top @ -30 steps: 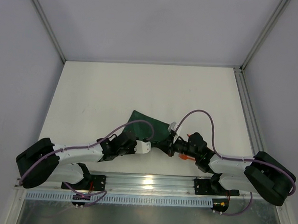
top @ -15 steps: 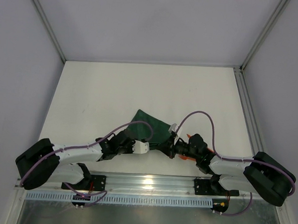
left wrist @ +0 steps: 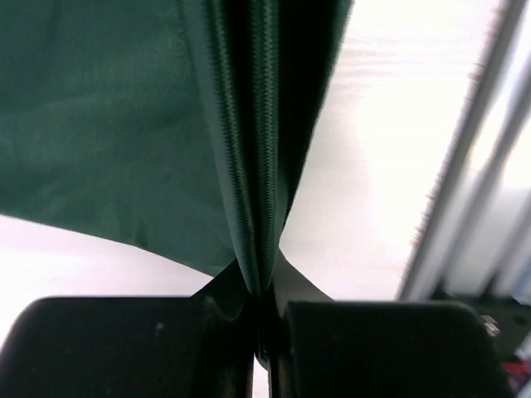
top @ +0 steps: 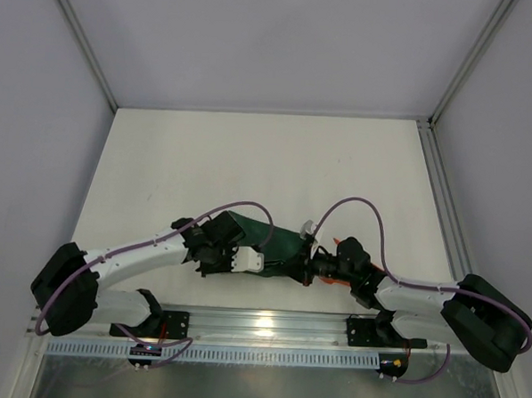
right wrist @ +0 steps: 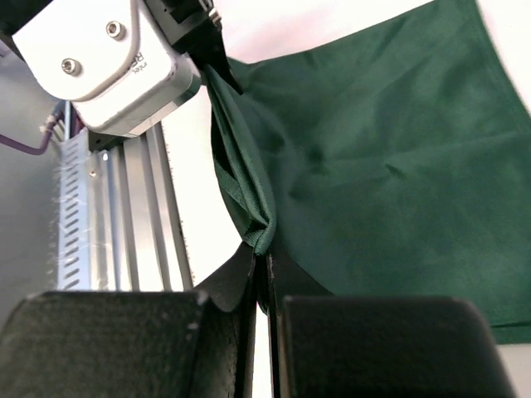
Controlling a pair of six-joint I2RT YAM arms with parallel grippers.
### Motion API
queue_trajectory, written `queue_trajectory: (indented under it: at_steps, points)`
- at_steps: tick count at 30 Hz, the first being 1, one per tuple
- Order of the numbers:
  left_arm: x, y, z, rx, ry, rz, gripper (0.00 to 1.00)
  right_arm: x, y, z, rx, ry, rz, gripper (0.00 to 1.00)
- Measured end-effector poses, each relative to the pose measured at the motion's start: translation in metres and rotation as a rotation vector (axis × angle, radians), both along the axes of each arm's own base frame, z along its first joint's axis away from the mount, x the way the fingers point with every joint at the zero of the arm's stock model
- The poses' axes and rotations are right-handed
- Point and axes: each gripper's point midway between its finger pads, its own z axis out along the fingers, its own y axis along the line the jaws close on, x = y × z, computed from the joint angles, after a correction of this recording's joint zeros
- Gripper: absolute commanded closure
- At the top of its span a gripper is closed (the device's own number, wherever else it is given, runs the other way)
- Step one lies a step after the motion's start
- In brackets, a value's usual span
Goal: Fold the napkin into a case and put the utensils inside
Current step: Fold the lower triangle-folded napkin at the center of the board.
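Observation:
The dark green napkin [top: 280, 239] lies near the table's front edge, between my two arms. My left gripper [top: 268, 262] is shut on its near hem. In the left wrist view the doubled hem [left wrist: 249, 191] runs straight into the closed jaws of the left gripper [left wrist: 264, 308]. My right gripper [top: 302, 261] is shut on a bunched corner of the same cloth [right wrist: 259, 217], right beside the left gripper's white housing [right wrist: 108, 66]. The napkin [right wrist: 390, 157] spreads out beyond the right gripper [right wrist: 264, 267]. Orange utensils [top: 332, 276] show only partly beneath the right wrist.
An aluminium rail [top: 268, 324] runs along the near edge just in front of both grippers. Purple cables [top: 355, 204] loop over the arms. Grey walls [top: 274, 48] close in the table on three sides.
My left gripper has shut on the napkin's near hem, and its arm has swung up and forward. The cloth's left side is drawn in and looks narrower. The right gripper has kept its grip.

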Motion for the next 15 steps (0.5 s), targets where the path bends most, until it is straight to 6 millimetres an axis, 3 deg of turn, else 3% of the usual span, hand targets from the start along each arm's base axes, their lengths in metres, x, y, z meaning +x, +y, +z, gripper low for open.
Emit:
queue_trajectory:
  at_steps: [5, 9, 15]
  points:
    - [-0.032, 0.005, 0.013, 0.063, 0.209, -0.027, 1.0, -0.005, 0.001, 0.008, 0.034, 0.046, 0.002, 0.96]
    - [-0.051, 0.005, 0.019, 0.104, 0.353, -0.047, 1.0, -0.009, -0.001, 0.004, 0.043, 0.118, -0.012, 0.96]
    - [-0.055, 0.005, 0.02, 0.13, 0.462, -0.098, 1.0, -0.015, -0.003, -0.012, 0.034, 0.247, -0.043, 0.96]
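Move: Both hands already pinch the gathered near edge of the green napkin. From the left hand, the napkin's middle lies about 6 cm ahead, 9 cm right and 3 cm below; the metal rail at the board's near edge is some 11 cm straight back. From the right hand, the napkin's middle lies roughly 6 cm ahead, 6 cm left and 7 cm below; the orange fork is 17 cm right and 3 cm back, the orange knife 20 cm right and 4 cm ahead. Back towards the metal rail, the left hand draws its pinched edge of the napkin about 5 cm, rising some 2 cm while its fingers swing roughly 25 degrees in towards the base. The right hand keeps its own pinch, lifts slightly, then sinks to end about a centimetre lower and a little farther back, rolling some 15 degrees about its fingers. ##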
